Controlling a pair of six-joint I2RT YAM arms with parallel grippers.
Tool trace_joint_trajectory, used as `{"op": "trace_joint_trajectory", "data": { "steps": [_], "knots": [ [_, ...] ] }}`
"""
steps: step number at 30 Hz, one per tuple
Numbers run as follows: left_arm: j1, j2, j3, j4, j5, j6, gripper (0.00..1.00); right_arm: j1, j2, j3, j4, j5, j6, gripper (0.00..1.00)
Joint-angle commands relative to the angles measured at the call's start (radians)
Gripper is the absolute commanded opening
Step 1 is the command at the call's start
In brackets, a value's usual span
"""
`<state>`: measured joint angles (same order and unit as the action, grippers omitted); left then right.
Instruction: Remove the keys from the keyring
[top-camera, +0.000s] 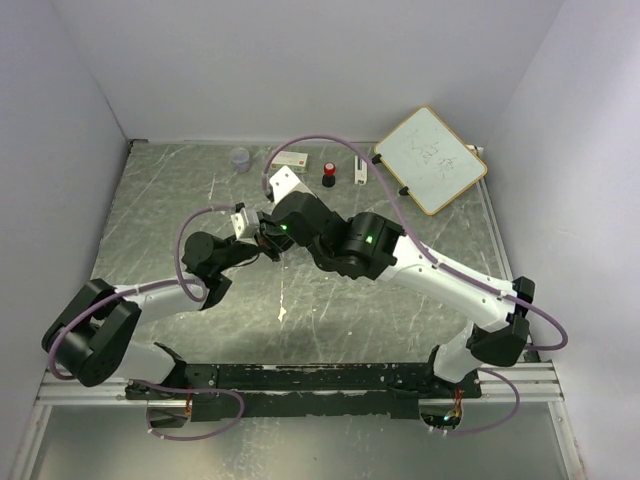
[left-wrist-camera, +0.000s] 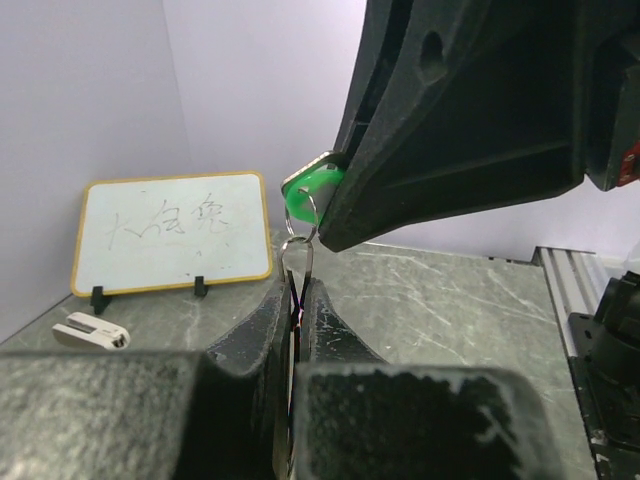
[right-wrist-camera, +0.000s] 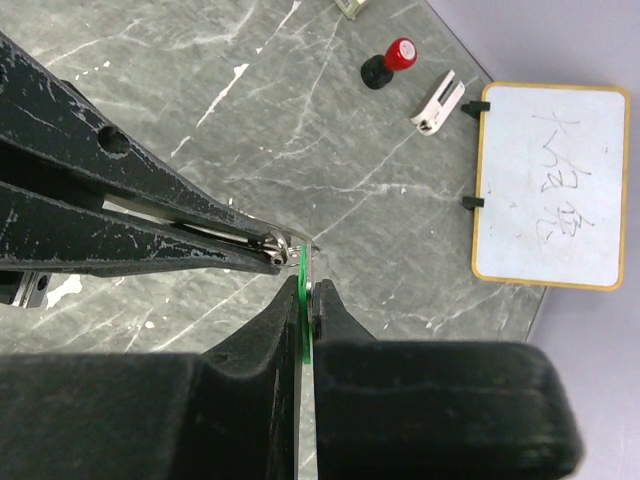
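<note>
My two grippers meet above the middle of the table, with the left gripper (top-camera: 262, 246) tip to tip with the right gripper (top-camera: 277, 230). In the left wrist view the left gripper (left-wrist-camera: 297, 288) is shut on the thin silver keyring (left-wrist-camera: 298, 256). From that ring the green-headed key (left-wrist-camera: 306, 196) rises into the right gripper's fingers (left-wrist-camera: 420, 150). In the right wrist view the right gripper (right-wrist-camera: 305, 287) is shut on the green key (right-wrist-camera: 303, 300), seen edge on. The keyring (right-wrist-camera: 287, 250) shows at the left gripper's fingertips (right-wrist-camera: 250, 245). No other key shows.
A yellow-framed whiteboard (top-camera: 430, 158) stands at the back right. Along the back edge are a red-and-black knob (top-camera: 328, 176), a white clip-like piece (top-camera: 360, 170), a small white box (top-camera: 291, 158) and a clear cup (top-camera: 241, 158). White walls close the table in.
</note>
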<state>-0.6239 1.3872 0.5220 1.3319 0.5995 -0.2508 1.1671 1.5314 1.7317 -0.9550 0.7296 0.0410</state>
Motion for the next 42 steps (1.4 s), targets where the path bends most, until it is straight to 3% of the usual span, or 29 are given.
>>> {"op": "trace_joint_trajectory", "data": {
  "steps": [1, 11, 30, 42],
  "knots": [
    [-0.005, -0.037, 0.022, -0.134, 0.037, 0.094, 0.07, 0.000, 0.026, 0.068, -0.011, 0.038, -0.062, 0.00],
    [-0.005, -0.118, 0.045, -0.367, 0.112, 0.283, 0.07, 0.000, -0.016, 0.052, -0.020, -0.011, -0.128, 0.00],
    [-0.004, -0.312, 0.164, -0.817, 0.405, 0.606, 0.07, 0.000, -0.165, -0.053, 0.063, -0.302, -0.173, 0.00],
    [-0.005, -0.371, 0.203, -0.820, 0.508, 0.618, 0.07, -0.004, -0.174, -0.141, 0.087, -0.321, -0.179, 0.00]
  ]
}}
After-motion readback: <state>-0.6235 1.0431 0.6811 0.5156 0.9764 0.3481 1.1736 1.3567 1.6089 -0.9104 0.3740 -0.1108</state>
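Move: The left fingers already grip the keyring, and the right fingers hold the green key hooked to it, which lies about 3 cm right, 2 cm up and 1 cm back of the left hand. From the right hand, the keyring is some 3 cm left, 2 cm ahead and 2 cm lower. Roughly 23 cm below that hand, the red stamp stands about 23 cm ahead and 10 right, the stapler 25 ahead and 18 right. Both hands, still pinching, draw the linked pieces back about 5 cm, left rotating some 30 degrees, right swinging counter-clockwise. ##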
